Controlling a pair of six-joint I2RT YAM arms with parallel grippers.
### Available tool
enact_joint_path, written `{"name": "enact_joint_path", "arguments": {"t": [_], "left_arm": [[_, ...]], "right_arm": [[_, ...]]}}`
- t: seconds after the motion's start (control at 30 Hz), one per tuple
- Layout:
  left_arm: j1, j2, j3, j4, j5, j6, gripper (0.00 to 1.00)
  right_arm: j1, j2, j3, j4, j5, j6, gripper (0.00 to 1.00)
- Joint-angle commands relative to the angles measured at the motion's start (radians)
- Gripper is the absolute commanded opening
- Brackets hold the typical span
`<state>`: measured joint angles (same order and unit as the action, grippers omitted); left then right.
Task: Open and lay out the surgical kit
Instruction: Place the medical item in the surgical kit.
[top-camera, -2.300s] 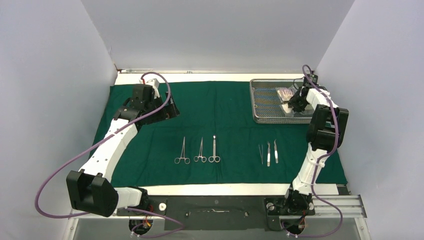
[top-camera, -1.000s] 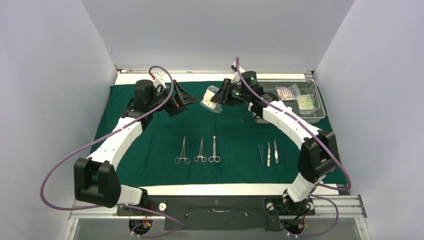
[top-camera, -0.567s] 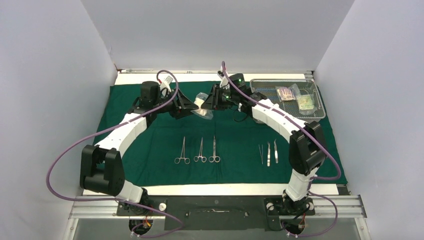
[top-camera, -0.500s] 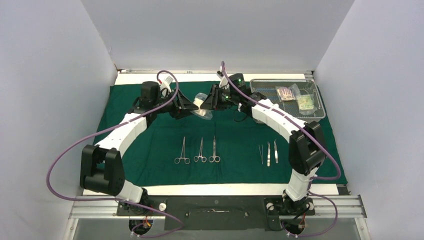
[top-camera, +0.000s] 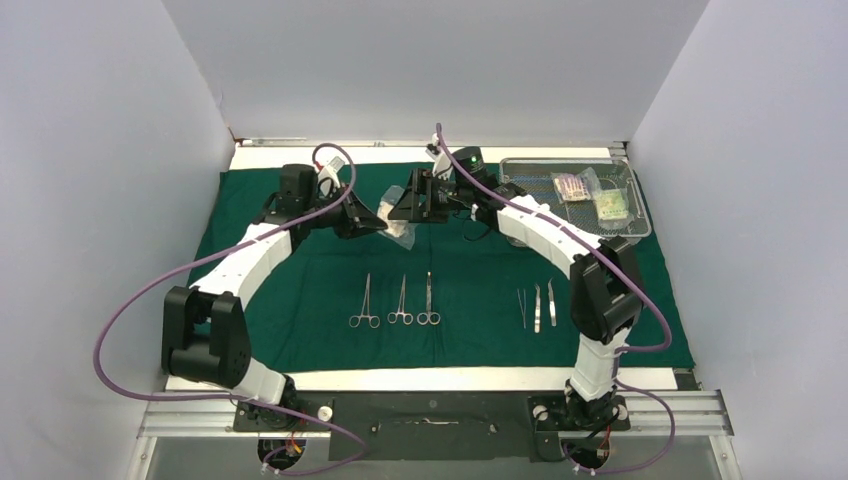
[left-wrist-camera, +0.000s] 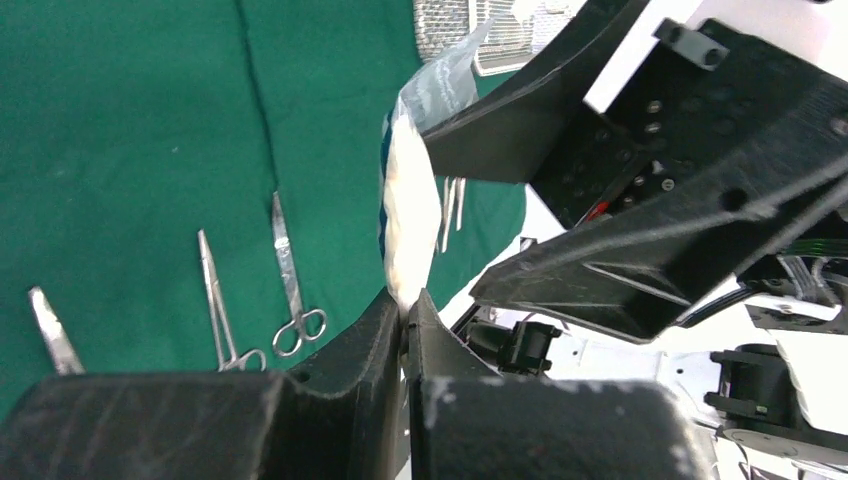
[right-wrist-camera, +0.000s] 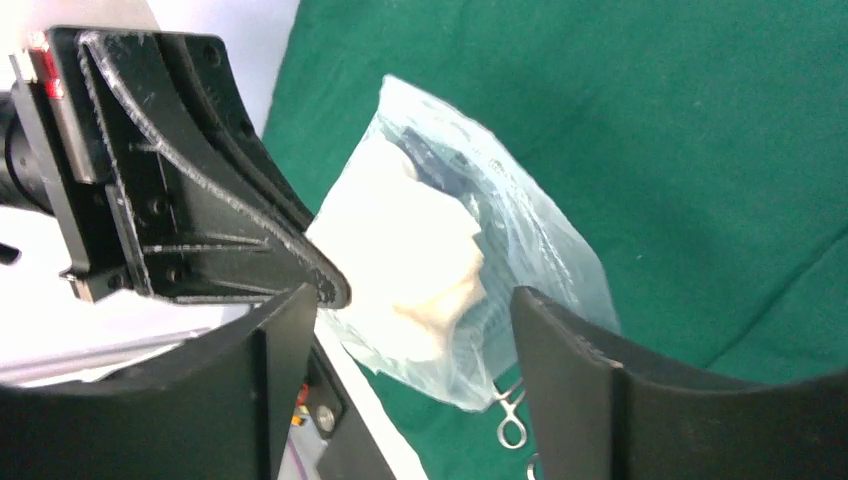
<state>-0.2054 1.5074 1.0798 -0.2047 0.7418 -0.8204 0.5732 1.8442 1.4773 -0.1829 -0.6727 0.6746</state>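
Note:
The dark green cloth (top-camera: 300, 290) lies spread on the table. A clear gauze packet (top-camera: 401, 233) hangs above it at mid-back. My left gripper (top-camera: 386, 220) is shut on the packet's edge; in the left wrist view the jaws (left-wrist-camera: 405, 305) pinch the packet (left-wrist-camera: 410, 225). My right gripper (top-camera: 404, 206) stands open around the same packet (right-wrist-camera: 440, 265), its fingers (right-wrist-camera: 285, 340) apart on either side and off the plastic. The wire-mesh tray (top-camera: 520, 178) at the back right holds two more packets (top-camera: 572, 186). Three forceps (top-camera: 401, 303) and three tweezers (top-camera: 537, 308) lie in a row.
Both arms reach inward and meet above the cloth's back middle. White table edges border the cloth at front and back. Grey walls close in on the left, right and back. The left finger (right-wrist-camera: 250, 230) fills the right wrist view's left side.
The right gripper brought the packet from the tray to the left gripper. The left gripper shut on it, and the right gripper's jaws opened.

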Motion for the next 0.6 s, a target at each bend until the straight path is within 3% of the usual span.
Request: {"name": "enact_joint_path", "arguments": {"t": [0.0, 0.3, 0.57], "left_arm": [[0.044, -0.064, 0.030, -0.156, -0.040, 0.146, 0.00], [0.110, -0.148, 0.022, -0.562, -0.473, 0.420, 0.00], [0.200, -0.172, -0.036, -0.619, -0.531, 0.458, 0.00]], "right_arm": [[0.006, -0.025, 0.038, 0.020, 0.025, -0.021, 0.78], [-0.084, -0.072, 0.036, -0.029, 0.126, -0.012, 0.84], [-0.155, -0.051, 0.044, -0.085, 0.114, -0.012, 0.82]]}}
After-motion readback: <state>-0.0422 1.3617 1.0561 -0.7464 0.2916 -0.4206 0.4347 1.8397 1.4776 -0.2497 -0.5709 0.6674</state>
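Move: My left hand already grips the gauze packet by its edge. The bare cloth where it seems to be going is roughly 21 cm left, 8 cm back and 20 cm below that hand. The nearest clamp lies about 6 cm left and 8 cm back, the middle clamp 3 cm right and 8 cm back, on the same cloth. From my open right hand, the gauze packet is about 2 cm left and 3 cm back; the tray's pink packet is some 40 cm right, 14 cm ahead and 18 cm down. Keeping my left fingers shut on the gauze packet, I carry it about 14 cm left while sinking 7 cm and drawing back 5 cm, towards the bare cloth left of the clamps, and tip the fingertips some 35 degrees more steeply down. My right fingers spread wider around the packet, then that hand backs off to the right and forward, towards the tray. ##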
